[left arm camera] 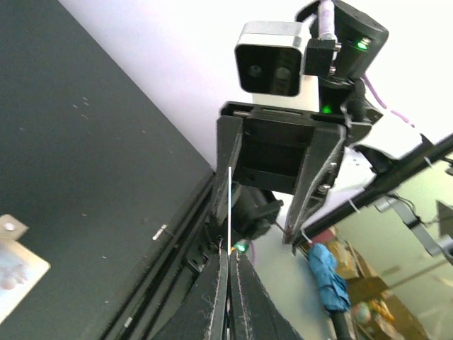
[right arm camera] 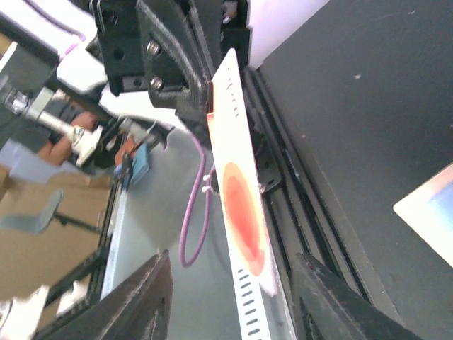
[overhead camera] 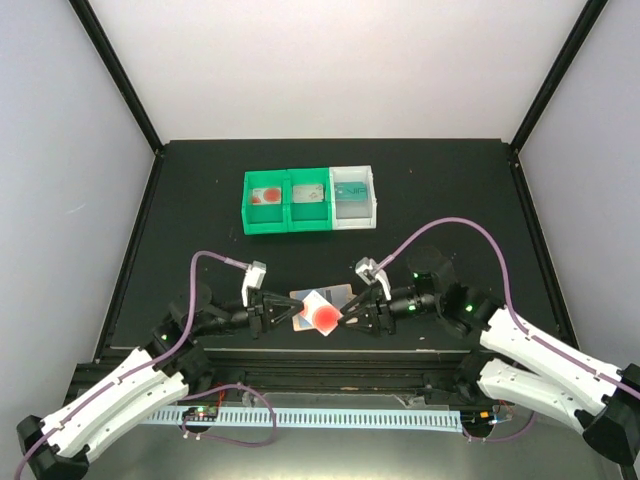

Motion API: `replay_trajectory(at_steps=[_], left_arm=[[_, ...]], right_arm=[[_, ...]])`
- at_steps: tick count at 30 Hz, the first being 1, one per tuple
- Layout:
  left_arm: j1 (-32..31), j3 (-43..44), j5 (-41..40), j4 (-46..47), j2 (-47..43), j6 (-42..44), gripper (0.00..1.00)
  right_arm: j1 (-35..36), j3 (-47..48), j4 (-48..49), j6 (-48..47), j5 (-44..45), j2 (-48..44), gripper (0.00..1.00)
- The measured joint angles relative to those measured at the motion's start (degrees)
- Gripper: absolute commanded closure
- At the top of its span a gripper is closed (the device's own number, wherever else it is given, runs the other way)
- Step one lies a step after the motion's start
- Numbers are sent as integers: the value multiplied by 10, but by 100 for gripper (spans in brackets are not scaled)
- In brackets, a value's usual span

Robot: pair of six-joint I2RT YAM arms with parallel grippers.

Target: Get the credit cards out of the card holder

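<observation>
A white credit card with a red disc hangs well above the table's near edge, between the two grippers. My left gripper is shut on its left end; in the left wrist view the card shows edge-on as a thin white line rising from the closed jaws. My right gripper is open, and in the right wrist view its fingers stand apart on either side of the card without touching it. The tan card holder lies on the table behind the card, its tab end visible.
Two green bins and a white bin stand in a row at the back, each with a card inside: red-and-white, grey, teal. The table's front rail runs just below the grippers.
</observation>
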Motion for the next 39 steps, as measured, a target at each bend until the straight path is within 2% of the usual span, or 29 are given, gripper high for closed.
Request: replay_trajectory(at_steps=[1, 4, 6, 7, 15, 21, 26, 32, 39], left_arm=[[0, 0, -14, -5, -5, 1, 98], [0, 10, -68, -35, -12, 8, 99], [0, 23, -106, -58, -9, 14, 98], [0, 31, -127, -69, -5, 17, 99], [5, 61, -323, -142, 37, 18, 98], [47, 66, -426, -159, 69, 13, 98], [106, 90, -470, -146, 123, 21, 98], [154, 110, -517, -76, 220, 36, 98], [215, 165, -506, 26, 374, 43, 98]], right_arm=[[0, 0, 0, 4, 14, -8, 35], [0, -3, 1, 12, 62, -24, 19], [0, -6, 2, 13, 94, -31, 2], [0, -7, 2, 14, 112, -33, 0], [0, -26, 22, 45, 202, -52, 0], [0, -49, 49, 87, 230, -71, 0], [0, -53, 55, 103, 230, -71, 0], [0, -53, 56, 113, 230, -79, 0], [0, -54, 57, 120, 232, -107, 0]])
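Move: The left hand still grips the red-dot card. The green box's left compartment, where a similar card already lies, is about 31 cm ahead of this hand, 11 cm to its left and 13 cm lower. The middle compartment sits 12 cm right of the left one, the white compartment 24 cm right of it. From the right hand, already parted around the card's other corner, the card holder lies about 4 cm ahead, 6 cm left and 14 cm below. Forward and to its left, some 25 and 14 cm, the left hand carries the pinched card from over the holder towards the green left compartment, dipping about 4 cm and swinging counter-clockwise about 70 degrees until its fingers point ahead. The right hand spreads fully open and eases forward about 5 cm, clear of the card, turning clockwise, then almost stops. ##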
